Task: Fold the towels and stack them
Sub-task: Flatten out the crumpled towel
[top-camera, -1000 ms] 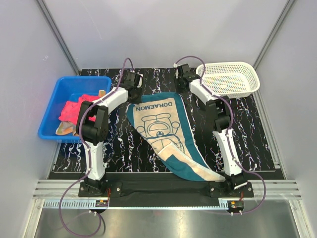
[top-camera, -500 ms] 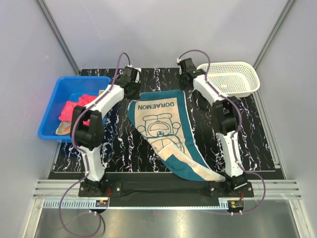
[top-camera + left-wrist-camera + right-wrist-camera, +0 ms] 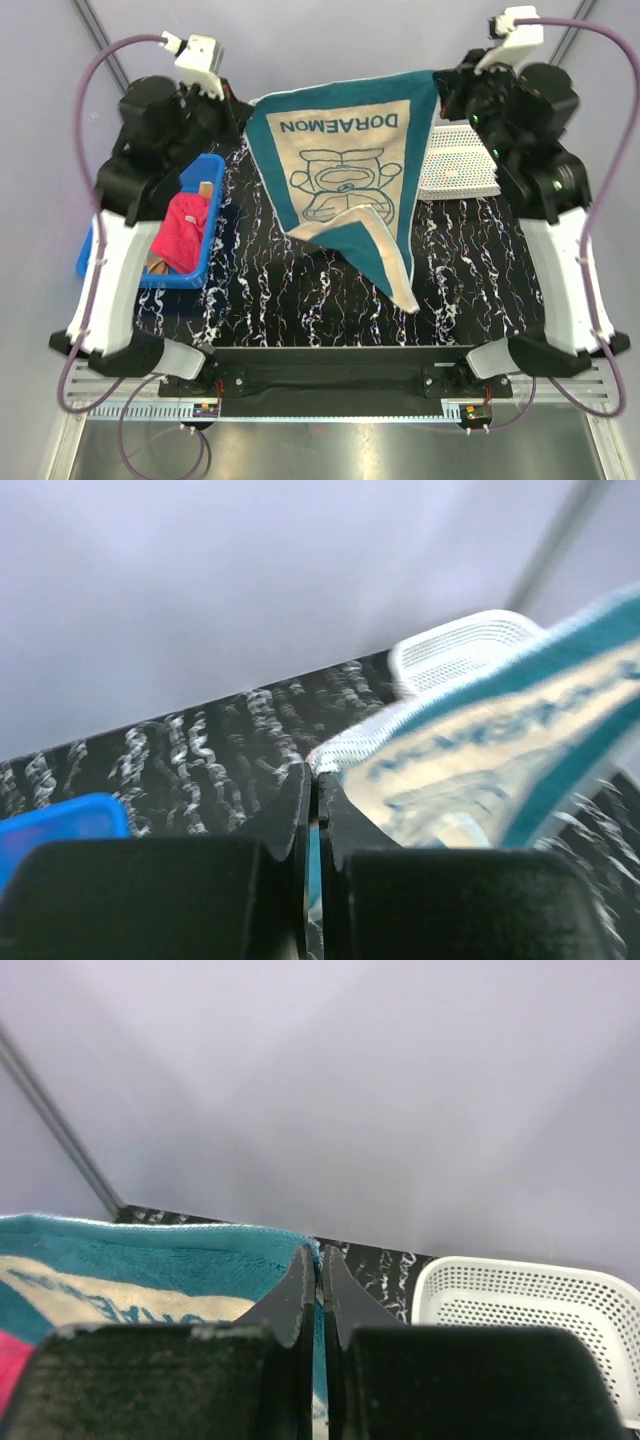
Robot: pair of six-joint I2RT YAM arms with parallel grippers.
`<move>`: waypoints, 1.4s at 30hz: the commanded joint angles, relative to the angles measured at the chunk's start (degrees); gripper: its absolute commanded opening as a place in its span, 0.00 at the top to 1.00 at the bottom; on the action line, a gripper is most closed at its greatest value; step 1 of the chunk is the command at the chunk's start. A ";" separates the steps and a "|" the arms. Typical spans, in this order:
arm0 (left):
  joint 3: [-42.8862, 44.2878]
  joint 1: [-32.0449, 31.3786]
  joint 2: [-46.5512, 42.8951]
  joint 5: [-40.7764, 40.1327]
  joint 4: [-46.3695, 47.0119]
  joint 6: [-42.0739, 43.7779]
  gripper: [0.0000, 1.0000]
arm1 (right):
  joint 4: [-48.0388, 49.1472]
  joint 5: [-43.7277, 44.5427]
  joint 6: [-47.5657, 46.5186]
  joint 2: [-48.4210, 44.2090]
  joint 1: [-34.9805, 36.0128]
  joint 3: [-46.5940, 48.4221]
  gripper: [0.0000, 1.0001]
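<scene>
The teal towel (image 3: 345,165) with a teal cartoon face and beige centre hangs in the air, stretched between both grippers, its lower corner drooping toward the table at the near right. My left gripper (image 3: 247,110) is shut on its upper left corner, seen in the left wrist view (image 3: 312,772). My right gripper (image 3: 440,78) is shut on its upper right corner, seen in the right wrist view (image 3: 320,1250). The pink-red towel (image 3: 183,225) lies in the blue bin (image 3: 208,172). An orange-peach towel (image 3: 155,266) peeks out under it.
A white perforated basket (image 3: 457,170) stands at the back right, partly behind the hanging towel; it also shows in the left wrist view (image 3: 455,650) and the right wrist view (image 3: 530,1310). The black marbled mat (image 3: 300,300) covers the table. Grey walls enclose the cell.
Both arms have risen sharply from the table's far edge. The teal towel has been lifted off the mat and now hangs spread between the two grippers.
</scene>
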 commanded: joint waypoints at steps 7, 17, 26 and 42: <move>-7.32 -15.54 -17.75 11.21 -5.06 -2.69 1.00 | -2.77 -11.40 5.15 -27.20 4.35 -20.94 1.00; -9.01 -16.87 -23.92 28.09 0.74 -14.20 1.00 | 1.97 -22.42 10.51 -41.13 4.35 -27.30 1.00; 1.01 -16.79 -23.48 27.33 -0.21 -16.24 1.00 | 8.05 -22.53 15.53 -39.74 3.56 -18.42 1.00; 7.25 7.44 6.71 8.93 -2.26 -7.35 1.00 | 14.11 -5.97 -2.49 -2.49 0.14 -9.56 1.00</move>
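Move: The crumpled towel is already held by its far corners, about 30 cm apart and high over the table; its middle hangs some 15 cm to the right of the left hand, 4 cm back and 22 cm below. From the right hand, that middle is about 15 cm to the left, 6 cm back and 27 cm down. The blue box lies some 26 cm left of the left hand, 6 cm ahead and 42 cm below; the white basket is about 24 cm ahead of the right hand, 12 cm to its right and 49 cm below. Keeping their pinch on the towel's two corners, both hands pull back together towards the bases by some 27 to 29 cm, first roughly level and then climbing to about 10 cm higher, while the wrists turn inward, the left clockwise about 45 degrees and the right counter-clockwise about 30. Then both reverse and fling the towel quickly forward and down, most of the wrist turn undone, until the hands are within about 5 cm of where they began, still swinging forward. ##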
